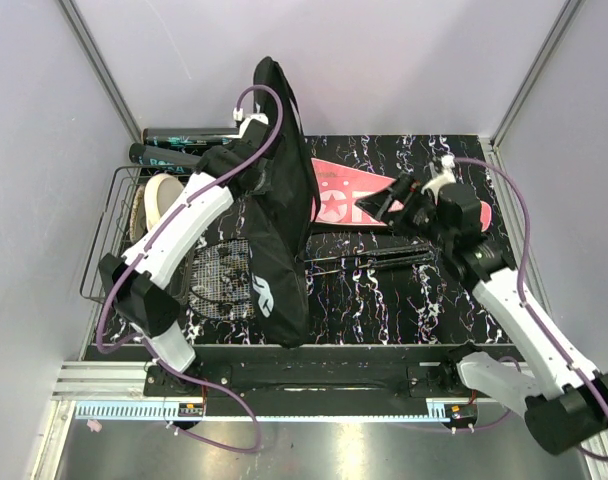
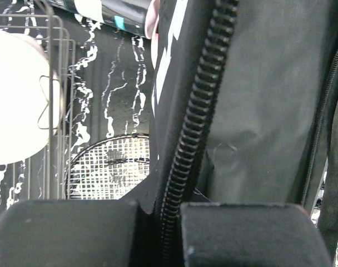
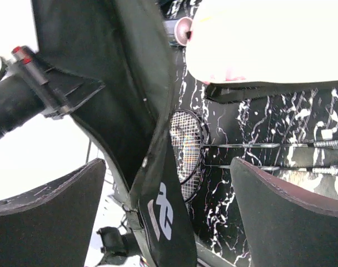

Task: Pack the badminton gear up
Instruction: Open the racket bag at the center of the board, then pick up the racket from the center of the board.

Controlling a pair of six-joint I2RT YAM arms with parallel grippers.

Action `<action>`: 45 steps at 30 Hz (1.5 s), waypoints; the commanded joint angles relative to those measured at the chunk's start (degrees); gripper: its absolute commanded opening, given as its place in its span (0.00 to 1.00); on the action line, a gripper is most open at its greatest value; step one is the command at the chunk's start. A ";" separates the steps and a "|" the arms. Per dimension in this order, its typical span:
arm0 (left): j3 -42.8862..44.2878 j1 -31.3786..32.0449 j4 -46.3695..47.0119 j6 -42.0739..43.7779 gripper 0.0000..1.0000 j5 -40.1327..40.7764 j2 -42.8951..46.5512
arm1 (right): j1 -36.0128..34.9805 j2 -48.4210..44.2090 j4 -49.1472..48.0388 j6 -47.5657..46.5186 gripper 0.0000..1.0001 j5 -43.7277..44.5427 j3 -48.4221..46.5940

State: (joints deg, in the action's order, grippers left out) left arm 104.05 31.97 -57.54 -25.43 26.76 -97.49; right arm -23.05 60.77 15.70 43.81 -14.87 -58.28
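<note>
My left gripper is shut on the zipper edge of the black bag and holds it upright. In the left wrist view the zipper runs between the closed fingers. Two rackets lie on the table, their heads partly behind the bag and their shafts pointing right. The pink racket case lies flat behind them. My right gripper hangs open over the case's middle with nothing in it. Its wrist view looks past wide fingers at the bag and racket heads. A dark tube lies at the back left.
A grey wire basket with a cream round disc in it stands at the left edge, beside the bag. Grey walls close in the back and both sides. A metal rail carrying the arm bases runs along the near edge.
</note>
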 commanded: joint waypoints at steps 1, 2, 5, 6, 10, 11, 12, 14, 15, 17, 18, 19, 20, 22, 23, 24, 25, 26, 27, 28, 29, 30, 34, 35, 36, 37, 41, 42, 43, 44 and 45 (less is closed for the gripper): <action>-0.16 0.03 1.03 -0.76 0.00 7.43 6.79 | 0.55 -0.58 -6.11 14.18 1.00 6.18 9.67; -0.34 0.03 1.11 0.02 0.00 6.82 7.83 | 0.46 2.65 -6.56 16.81 0.98 3.21 10.90; -1.48 0.03 1.72 0.82 0.00 5.41 9.95 | 0.11 9.44 -12.09 21.73 0.92 0.64 13.62; -2.44 -0.06 2.16 1.00 0.00 5.06 10.48 | -0.07 10.93 -13.32 23.15 0.87 1.24 14.16; -3.77 0.03 3.48 0.74 0.00 3.83 11.97 | -1.38 20.32 -14.74 30.27 0.76 5.55 12.58; -3.85 -0.06 3.57 0.56 0.00 2.87 11.98 | -1.91 21.83 -14.39 33.15 0.75 6.60 11.01; -3.94 0.03 3.49 0.38 0.00 2.68 11.89 | -2.96 23.15 -14.04 34.92 0.75 7.22 10.56; -4.38 -0.06 3.57 -0.32 0.00 2.42 12.15 | -3.93 26.40 -15.17 40.44 0.74 8.62 10.38; -5.17 -0.06 3.92 -0.41 0.00 2.15 12.41 | -4.46 27.37 -15.18 42.13 0.71 9.24 10.29; -5.96 0.03 5.15 -0.50 0.00 1.10 13.29 | -6.21 29.48 -14.39 45.64 0.68 11.17 9.25; -6.57 0.03 5.33 -0.58 0.00 0.92 13.55 | -6.74 30.10 -13.43 47.05 0.68 12.05 8.98; -6.75 0.03 5.77 -0.59 0.00 0.66 13.91 | -7.88 30.80 -12.81 48.37 0.67 12.76 9.06; -6.93 0.03 5.86 -0.50 0.00 0.40 14.00 | -8.41 31.24 -12.72 50.56 0.64 13.81 9.24; -7.10 0.03 6.12 -0.32 0.00 0.39 14.35 | -9.38 32.56 -12.45 52.24 0.63 14.61 9.15; -7.11 -0.06 6.30 -0.06 0.00 0.05 14.44 | -10.08 33.26 -12.54 53.21 0.63 16.00 8.63; -7.28 0.03 6.47 -0.06 0.00 -0.13 14.44 | -10.26 34.05 -12.28 53.65 0.63 16.02 8.36; -7.46 0.03 6.73 0.03 0.00 -0.48 14.61 | -10.44 35.63 -12.36 53.92 0.63 16.19 7.92; -7.55 0.03 6.82 0.20 0.00 -1.09 14.70 | -10.61 36.43 -12.28 54.71 0.63 16.45 7.22; -7.81 0.03 7.00 0.29 0.00 -1.27 14.70 | -10.61 37.13 -12.28 55.06 0.61 16.89 6.78; -7.98 -0.06 7.09 0.38 0.00 -1.28 14.79 | -10.61 38.44 -11.93 55.50 0.61 17.16 6.52; -8.07 0.03 7.09 0.73 0.00 -0.93 14.87 | -10.70 38.98 -11.92 56.72 0.60 17.42 6.25; -8.33 0.03 7.09 0.91 0.00 -0.84 14.88 | -10.70 39.59 -12.01 57.52 0.59 17.51 6.16; -9.04 0.03 7.53 1.35 0.00 0.04 15.31 | -11.23 41.79 -12.63 61.65 0.43 19.18 6.60; -9.13 0.03 7.62 1.44 0.00 -0.04 15.40 | -11.32 42.23 -13.32 62.96 0.42 19.88 6.95; -9.22 0.03 7.88 1.52 0.00 -0.13 15.40 | -11.40 42.67 -14.38 63.50 0.39 20.14 7.21; -9.22 0.03 7.88 1.61 0.00 -0.13 15.40 | -11.40 43.28 -15.17 64.20 0.35 19.97 7.39; -9.13 0.03 8.06 2.31 0.00 0.22 15.23 | -12.02 42.77 -22.55 65.35 0.08 21.81 9.85; -8.95 0.03 8.06 2.58 0.00 0.39 15.14 | -12.02 42.15 -24.65 65.35 0.04 22.60 10.38; -8.87 -0.06 7.97 2.93 0.00 0.83 14.88 | -12.11 40.32 -25.36 65.70 0.01 23.39 10.99; -8.43 -0.15 8.06 3.63 0.00 2.23 14.70 | -12.11 39.26 -25.89 65.79 0.00 24.88 11.00; -8.25 -0.15 8.06 3.98 0.00 2.85 14.18 | -12.11 38.20 -26.51 65.61 0.00 25.94 11.00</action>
State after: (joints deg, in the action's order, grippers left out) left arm 94.37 31.97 -52.86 -23.66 26.65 -84.44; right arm -34.57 103.46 -5.13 107.02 4.19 -48.27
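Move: The farther of the two black-handled rackets is my right hand's aim: the shaft just beyond its grip lies about 5 cm ahead, 7 to the left and 27 below. The second racket's shaft is some 3 cm nearer me; the pink bag is roughly 20 cm ahead, 4 right, on the board. The held black bag hangs about 20 cm left, 3 ahead and 8 lower. From my left hand the target shaft is some 18 cm right, 3 back, 24 below. I drop my open right hand some 27 cm to the board, fast at first, then easing left and forward while the fingers tip steeply down and swing clockwise; they narrow on the way and pinch the racket shaft right beside its grip. My left hand keeps its pinch on the black bag's zipper edge, lifting it about 5 cm, drawing back and left, then sinking slightly. ##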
